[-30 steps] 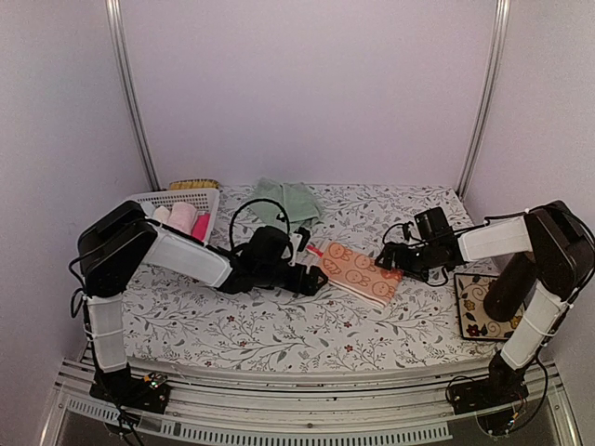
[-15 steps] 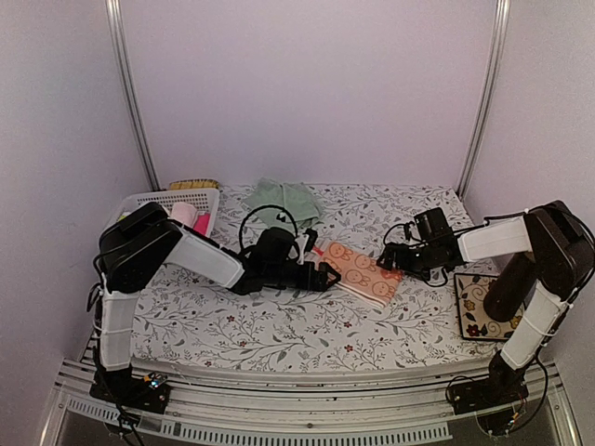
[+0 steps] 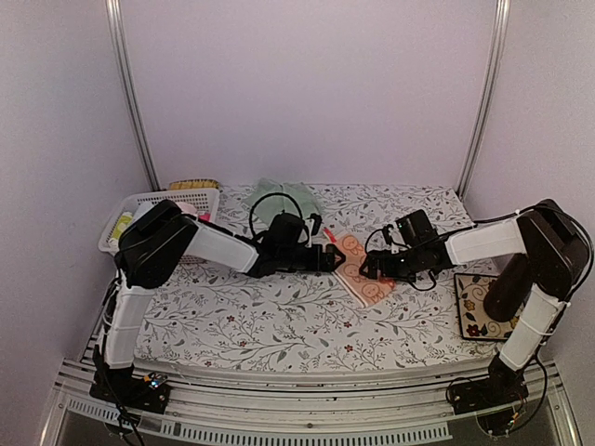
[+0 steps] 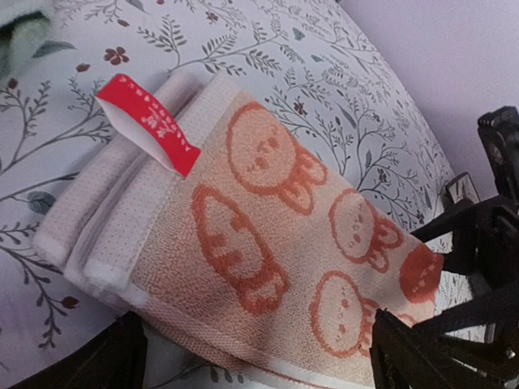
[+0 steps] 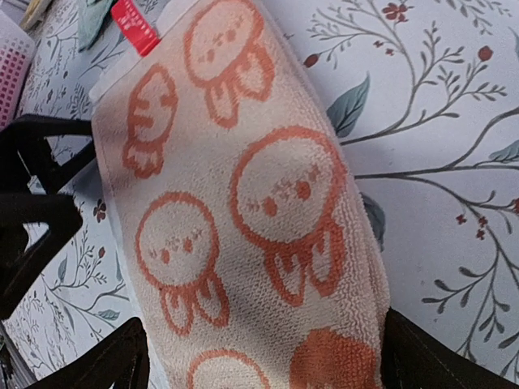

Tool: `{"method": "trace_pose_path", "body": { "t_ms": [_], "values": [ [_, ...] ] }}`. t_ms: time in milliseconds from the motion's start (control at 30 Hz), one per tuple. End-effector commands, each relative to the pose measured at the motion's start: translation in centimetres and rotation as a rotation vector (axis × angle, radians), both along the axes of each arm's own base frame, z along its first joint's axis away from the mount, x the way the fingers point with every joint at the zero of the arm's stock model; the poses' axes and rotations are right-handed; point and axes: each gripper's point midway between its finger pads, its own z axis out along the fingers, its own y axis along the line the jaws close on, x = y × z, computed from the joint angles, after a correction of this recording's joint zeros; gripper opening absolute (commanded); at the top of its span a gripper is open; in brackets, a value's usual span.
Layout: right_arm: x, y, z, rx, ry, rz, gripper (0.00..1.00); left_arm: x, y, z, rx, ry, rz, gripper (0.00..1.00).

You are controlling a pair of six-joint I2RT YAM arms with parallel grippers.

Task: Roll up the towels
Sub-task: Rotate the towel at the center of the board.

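Observation:
The orange-salmon towel (image 3: 358,267) lies folded flat mid-table, its red tag (image 4: 151,122) at the far left end. My left gripper (image 3: 329,259) is open at that end, and its fingers (image 4: 122,356) straddle the towel's (image 4: 268,235) near edge. My right gripper (image 3: 368,270) is open at the other end, with the towel (image 5: 243,203) lying between its fingers (image 5: 430,356). The two grippers face each other across the cloth. The mint green towel (image 3: 282,198) lies crumpled at the back, partly hidden by the left arm.
A white lattice basket (image 3: 153,201) with pink items stands at the back left, a yellow object (image 3: 193,184) behind it. A dark patterned tile (image 3: 483,308) lies by the right arm's base. Metal posts stand at both back corners.
The left arm has swung right and reached the towel's tagged end. The right gripper has moved left over the towel's other end. Both stay open.

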Motion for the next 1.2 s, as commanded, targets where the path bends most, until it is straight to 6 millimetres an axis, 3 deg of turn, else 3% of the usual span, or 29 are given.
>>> {"method": "trace_pose_path", "body": {
  "t_ms": [0, 133, 167, 333, 500, 533, 700, 833, 933, 1167],
  "values": [
    [-2.3, 1.9, -0.5, 0.004, 0.046, 0.064, 0.99, 1.5, 3.8, -1.8, 0.1, 0.033, 0.093, 0.97],
    [-4.3, 2.5, -0.3, -0.029, 0.056, 0.068, 0.99, 1.8, 7.1, 0.2, 0.142, -0.032, 0.17, 0.97],
    [-4.9, 2.8, -0.2, -0.033, 0.056, 0.076, 0.99, 1.7, 7.6, 1.3, 0.146, -0.064, 0.179, 0.97],
    [-7.7, 4.0, 1.2, -0.059, 0.052, 0.116, 0.99, 0.5, 9.2, 3.1, 0.166, -0.15, 0.16, 0.97],
    [-9.4, 4.1, 3.2, -0.018, 0.032, 0.128, 0.99, -1.3, 8.4, 4.1, 0.137, -0.204, 0.056, 0.97],
    [-9.6, 4.0, 3.4, -0.016, 0.029, 0.125, 0.99, -1.8, 8.0, 5.1, 0.12, -0.237, 0.019, 0.97],
    [-9.3, 2.6, 3.4, -0.06, 0.003, 0.088, 0.99, -4.5, 6.5, 7.5, 0.085, -0.413, -0.161, 0.97],
    [-8.8, 3.4, 3.8, -0.045, -0.021, 0.114, 0.99, -6.8, 5.2, 8.7, 0.099, -0.538, -0.302, 0.97],
    [-8.4, 4.2, 3.7, -0.019, -0.026, 0.131, 0.99, -9.0, 3.7, 8.2, 0.153, -0.634, -0.402, 0.97],
    [-8.0, 5.0, 2.0, 0.074, 0.029, 0.148, 0.99, -12.5, 2.0, 4.5, 0.319, -0.807, -0.55, 0.97]
  ]
}}
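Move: The folded orange towel's middle lies about 7 cm to the left hand's right, 3 cm back and 2 cm below it; for the right hand it is roughly 3 cm left, 1 cm ahead, 2 cm below. From the left hand, the towel's red tag is some 7 cm ahead and 1 cm left, and the green towel about 18 cm ahead and 14 cm left, both about 2 cm lower. Right hand drags the towel's near end back-left about 9 cm, then lifts; left swings left, then up and back. ##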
